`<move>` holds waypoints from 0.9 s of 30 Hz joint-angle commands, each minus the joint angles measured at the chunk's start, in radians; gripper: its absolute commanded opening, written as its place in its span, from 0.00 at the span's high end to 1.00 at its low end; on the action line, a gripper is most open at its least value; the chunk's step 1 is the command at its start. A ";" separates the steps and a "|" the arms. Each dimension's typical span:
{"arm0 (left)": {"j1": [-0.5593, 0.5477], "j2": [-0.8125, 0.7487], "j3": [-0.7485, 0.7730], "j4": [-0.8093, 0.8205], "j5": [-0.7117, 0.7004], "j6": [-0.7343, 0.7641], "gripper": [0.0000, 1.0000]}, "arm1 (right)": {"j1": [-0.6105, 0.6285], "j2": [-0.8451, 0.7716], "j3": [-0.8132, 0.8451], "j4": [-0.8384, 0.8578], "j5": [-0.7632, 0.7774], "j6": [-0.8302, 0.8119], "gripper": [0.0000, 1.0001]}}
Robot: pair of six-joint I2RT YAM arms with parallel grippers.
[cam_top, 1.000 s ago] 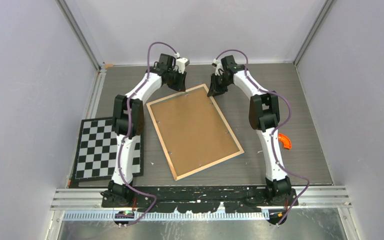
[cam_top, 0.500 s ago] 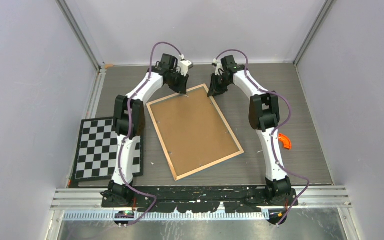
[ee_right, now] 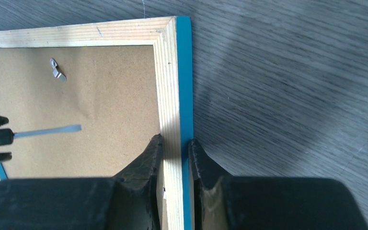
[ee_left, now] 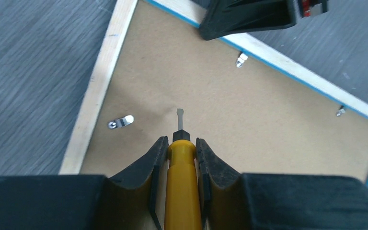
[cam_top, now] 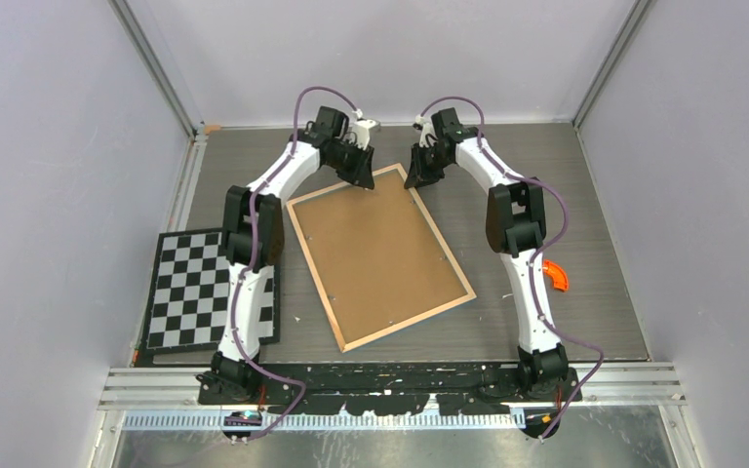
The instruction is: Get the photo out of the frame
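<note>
The frame point(cam_top: 375, 258) lies face down, its brown fibreboard back up; the photo is hidden under it. My left gripper point(ee_left: 182, 141) is shut on a yellow-handled screwdriver point(ee_left: 183, 187). The screwdriver's flat tip point(ee_left: 179, 115) hovers over the backing near the far edge, just right of a metal tab point(ee_left: 120, 122). My right gripper point(ee_right: 175, 142) is shut on the frame's wood-and-blue rim point(ee_right: 170, 86) close to the far right corner. In the top view both grippers, left point(cam_top: 361, 175) and right point(cam_top: 417, 180), sit at the frame's far edge.
A black-and-white checkerboard point(cam_top: 200, 288) lies left of the frame, beside the left arm. A small orange object point(cam_top: 556, 275) sits by the right arm. More metal tabs point(ee_left: 241, 59) line the rim. Walls enclose the table on three sides.
My left gripper has moved right and inward with the screwdriver, from the frame's far edge to over the backing. The right gripper has not moved.
</note>
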 commanded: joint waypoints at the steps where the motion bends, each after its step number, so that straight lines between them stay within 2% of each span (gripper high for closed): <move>1: -0.023 -0.059 -0.007 0.055 0.096 -0.067 1.00 | 0.056 -0.016 -0.059 -0.065 -0.092 0.015 0.99; 16: -0.106 -0.032 -0.074 0.193 0.021 -0.127 1.00 | 0.064 -0.039 -0.120 -0.031 -0.108 0.055 0.99; 27: -0.129 -0.073 -0.157 0.155 -0.011 0.035 1.00 | 0.061 -0.026 -0.100 -0.031 -0.098 0.063 0.99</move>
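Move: The left hand holds the screwdriver; the frame's side clip it is taken to lies about 14 cm to its right, 1 cm back and some 7 cm below. The far clip is roughly 3 cm ahead and 2 cm right. The right gripper, closed on the frame's side bar, stands 3 cm beyond the side clip and 1 cm left of it; from the right hand that clip is thus 3 cm back, 1 cm right. Left carries the screwdriver about 7 cm right and back to the side clip; right drags the frame back-left. ##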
